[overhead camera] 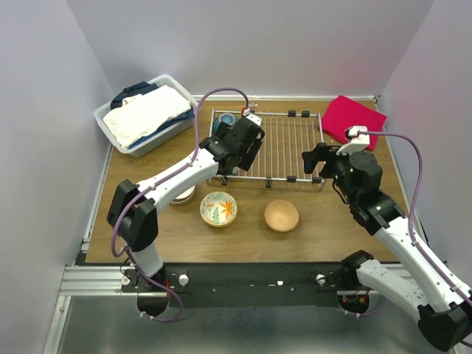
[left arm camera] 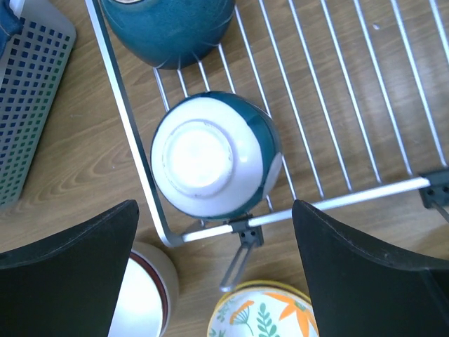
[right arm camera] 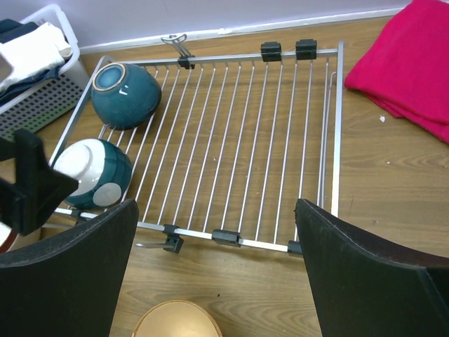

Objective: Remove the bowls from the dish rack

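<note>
Two bowls lie in the silver wire dish rack (overhead camera: 284,178) at its left end. A dark teal bowl (left arm camera: 168,28) rests at the far corner. A teal and white bowl (left arm camera: 210,158) sits bottom up in the near left corner (left arm camera: 128,133). My left gripper (left arm camera: 214,210) hangs open just above that bowl and grips nothing. In the top view the left gripper (overhead camera: 240,144) hides this bowl. My right gripper (right arm camera: 216,210) is open and empty over the rack's near right rail (right arm camera: 337,126). On the table stand a floral bowl (overhead camera: 218,209), a beige bowl (overhead camera: 282,215) and a cream red-rimmed bowl (left arm camera: 144,295).
A white laundry basket (overhead camera: 144,114) with clothes stands at the back left, close to the rack's left rail. A red cloth (overhead camera: 352,120) lies at the back right. The three unloaded bowls line the table strip between the rack and the arm bases.
</note>
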Robot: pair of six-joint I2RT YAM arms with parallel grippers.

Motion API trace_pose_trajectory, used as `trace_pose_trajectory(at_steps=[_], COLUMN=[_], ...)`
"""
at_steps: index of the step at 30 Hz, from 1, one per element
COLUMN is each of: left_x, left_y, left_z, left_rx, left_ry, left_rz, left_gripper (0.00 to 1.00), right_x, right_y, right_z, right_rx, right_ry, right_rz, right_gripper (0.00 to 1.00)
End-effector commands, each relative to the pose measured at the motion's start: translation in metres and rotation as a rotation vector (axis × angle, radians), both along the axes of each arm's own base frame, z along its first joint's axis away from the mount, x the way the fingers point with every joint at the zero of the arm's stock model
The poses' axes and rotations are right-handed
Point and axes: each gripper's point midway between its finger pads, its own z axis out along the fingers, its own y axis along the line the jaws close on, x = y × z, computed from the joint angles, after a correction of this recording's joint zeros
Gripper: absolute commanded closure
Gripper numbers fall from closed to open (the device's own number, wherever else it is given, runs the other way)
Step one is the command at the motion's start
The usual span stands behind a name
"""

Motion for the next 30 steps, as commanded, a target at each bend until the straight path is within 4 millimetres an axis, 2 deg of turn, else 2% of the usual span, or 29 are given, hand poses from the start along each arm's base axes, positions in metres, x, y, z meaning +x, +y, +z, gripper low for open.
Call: trace_pose_trajectory(at_steps=[1, 7, 19, 24, 30], left_x=[0.015, 0.023, 0.019, 0.025, 0.035], left_y=[0.008, 0.000, -0.028, -0.039, -0.070], left_z=[-0.015, -0.033, -0.072, -0.077, -0.071], left_rx=[0.095, 0.113, -0.003, -0.051, -0.151], left_ry=[0.026, 0.066, 0.209, 0.235, 0.234], left_rz=[0.039, 0.039, -0.009, -0.026, -0.098], left_gripper=[0.01, 0.01, 0.01, 0.01, 0.01], right_x=[-0.003, -0.005, -0.004, -0.002, -0.002], right_y=[0.007, 0.011, 0.011, 0.010, 0.010], right_z=[-0.015, -0.019, -0.023, -0.024, -0.027], right_rx=[-0.001, 0.006, -0.010, -0.020, -0.027], right_ry=[0.047, 0.062, 0.070, 0.074, 0.080], right_rz=[0.034, 0.056, 0.054, 0.055, 0.052], right_gripper=[0.00, 0.00, 0.00, 0.00, 0.00])
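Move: The white-and-teal bowl sits upside down in the rack's near left corner, about 5 cm ahead of the left hand, 2 cm to its left and 9 cm below. The blue bowl stands some 11 cm beyond it. On the table, about 14 cm below the hand, the flowered bowl lies 10 cm back and 3 cm left, the white bowls 4 cm back and 17 cm left. From the right hand the white-and-teal bowl is roughly 10 cm ahead, 26 cm left and 18 cm lower. The white-and-teal bowl is what the left hand closes in on: fingers wide open, it sinks about 6 cm while edging 2 cm forward, then levels off and slides forward and to the right, some 2 cm each way, towards the bowl's right side. The wrist tips about 10 degrees further down. Contact with the bowl can't be made out. ##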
